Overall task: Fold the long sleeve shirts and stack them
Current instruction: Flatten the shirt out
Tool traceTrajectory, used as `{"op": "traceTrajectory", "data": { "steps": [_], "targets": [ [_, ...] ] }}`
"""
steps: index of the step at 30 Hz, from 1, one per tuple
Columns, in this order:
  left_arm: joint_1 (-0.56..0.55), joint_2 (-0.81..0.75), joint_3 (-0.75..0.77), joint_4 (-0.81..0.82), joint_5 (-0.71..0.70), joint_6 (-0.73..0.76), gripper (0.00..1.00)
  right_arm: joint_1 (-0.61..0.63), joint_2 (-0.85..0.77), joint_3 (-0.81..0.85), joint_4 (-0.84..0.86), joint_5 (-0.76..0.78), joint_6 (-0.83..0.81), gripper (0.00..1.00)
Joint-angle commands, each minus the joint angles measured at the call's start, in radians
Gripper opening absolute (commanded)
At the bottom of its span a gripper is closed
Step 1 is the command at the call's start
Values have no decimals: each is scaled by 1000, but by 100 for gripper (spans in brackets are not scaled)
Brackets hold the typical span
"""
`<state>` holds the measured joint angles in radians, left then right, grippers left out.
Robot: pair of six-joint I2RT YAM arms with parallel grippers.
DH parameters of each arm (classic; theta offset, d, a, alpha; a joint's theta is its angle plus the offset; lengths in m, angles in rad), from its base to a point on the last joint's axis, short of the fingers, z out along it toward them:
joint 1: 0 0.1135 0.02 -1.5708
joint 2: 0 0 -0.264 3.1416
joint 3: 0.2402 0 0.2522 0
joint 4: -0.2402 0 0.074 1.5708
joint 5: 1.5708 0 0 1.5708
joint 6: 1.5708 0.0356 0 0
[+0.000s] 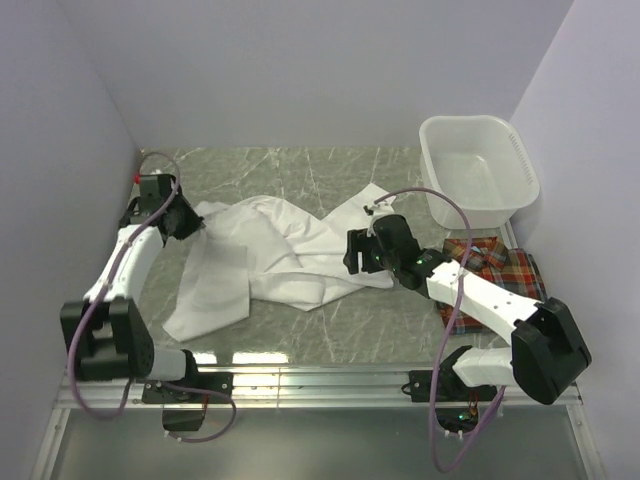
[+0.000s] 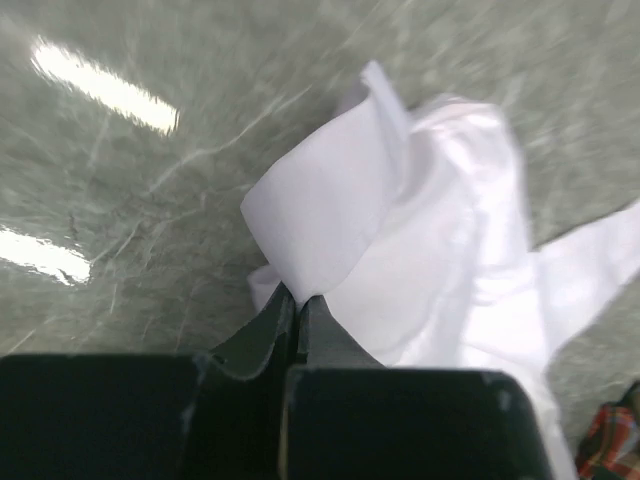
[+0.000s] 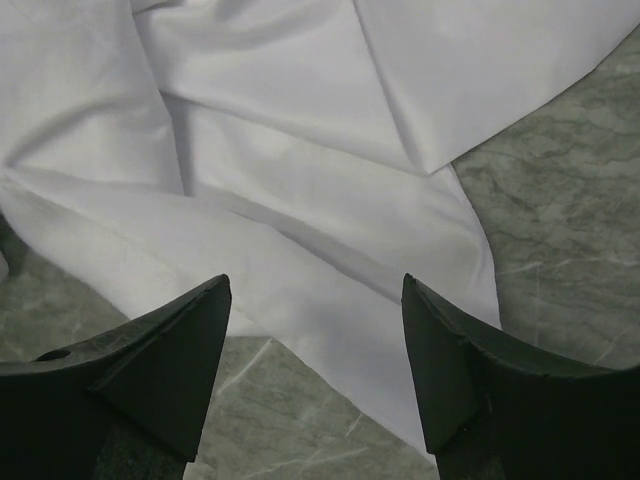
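Note:
A white long sleeve shirt (image 1: 270, 260) lies crumpled across the middle of the green marble table. My left gripper (image 1: 190, 225) sits at the shirt's left edge, shut on a fold of the white cloth (image 2: 330, 215). My right gripper (image 1: 356, 252) hovers over the shirt's right edge, open, with white cloth (image 3: 300, 200) and bare table between its fingers. The red, orange and dark plaid shirt (image 1: 510, 270) lies at the right, partly under my right arm; a corner of this plaid cloth (image 2: 610, 440) shows in the left wrist view.
A white plastic basin (image 1: 478, 172) stands at the back right, next to the plaid shirt. Grey walls close in on the left, back and right. A metal rail (image 1: 320, 380) runs along the near edge by the arm bases.

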<state>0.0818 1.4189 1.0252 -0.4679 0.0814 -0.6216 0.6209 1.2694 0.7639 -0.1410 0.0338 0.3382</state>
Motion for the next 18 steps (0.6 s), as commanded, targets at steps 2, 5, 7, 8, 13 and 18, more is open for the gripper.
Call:
{"op": "traceTrajectory", "data": {
  "steps": [2,5,7,8,13,18],
  "targets": [
    [1,-202,67,-101,-71,-15,1,13,39,37,-5,-119,-73,75],
    [-1,-337,9,-123,-78,-26,1,68,99,54,-22,-166,-119,75],
    [1,-368,-17,-132,-80,-26,1,108,123,66,-26,-154,-140,75],
    [1,-391,-31,-141,-78,-26,1,121,136,74,-25,-144,-143,75],
    [3,-434,-97,-166,-150,-17,0,191,237,123,-52,-95,-174,73],
    [3,-483,-100,-176,-253,-4,1,214,291,132,-100,-74,-191,42]
  ]
}}
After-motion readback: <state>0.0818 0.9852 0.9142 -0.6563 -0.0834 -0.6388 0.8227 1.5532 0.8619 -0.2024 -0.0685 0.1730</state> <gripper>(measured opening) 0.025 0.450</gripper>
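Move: The right hand, open and empty, is going for the white shirt's near edge, about 5 cm back, 3 cm left and 9 cm below it; the far sleeve lies some 13 cm ahead and 2 cm right of it. The left hand already holds the shirt's left edge up; the shirt's near-left flap, which it is drawn back over, lies about 11 cm back, 2 cm right and 10 cm lower, and the shirt's middle 17 cm right and 3 cm back. Still pinching the shirt's left edge, the left hand whips up about 11 cm, then sinks some 5 cm, drawing back 8 cm towards the robot throughout. The right hand drops 7 cm while sweeping left and back to the shirt's near edge, turning roughly 20 degrees counter-clockwise, its fingers closing about halfway late on. ##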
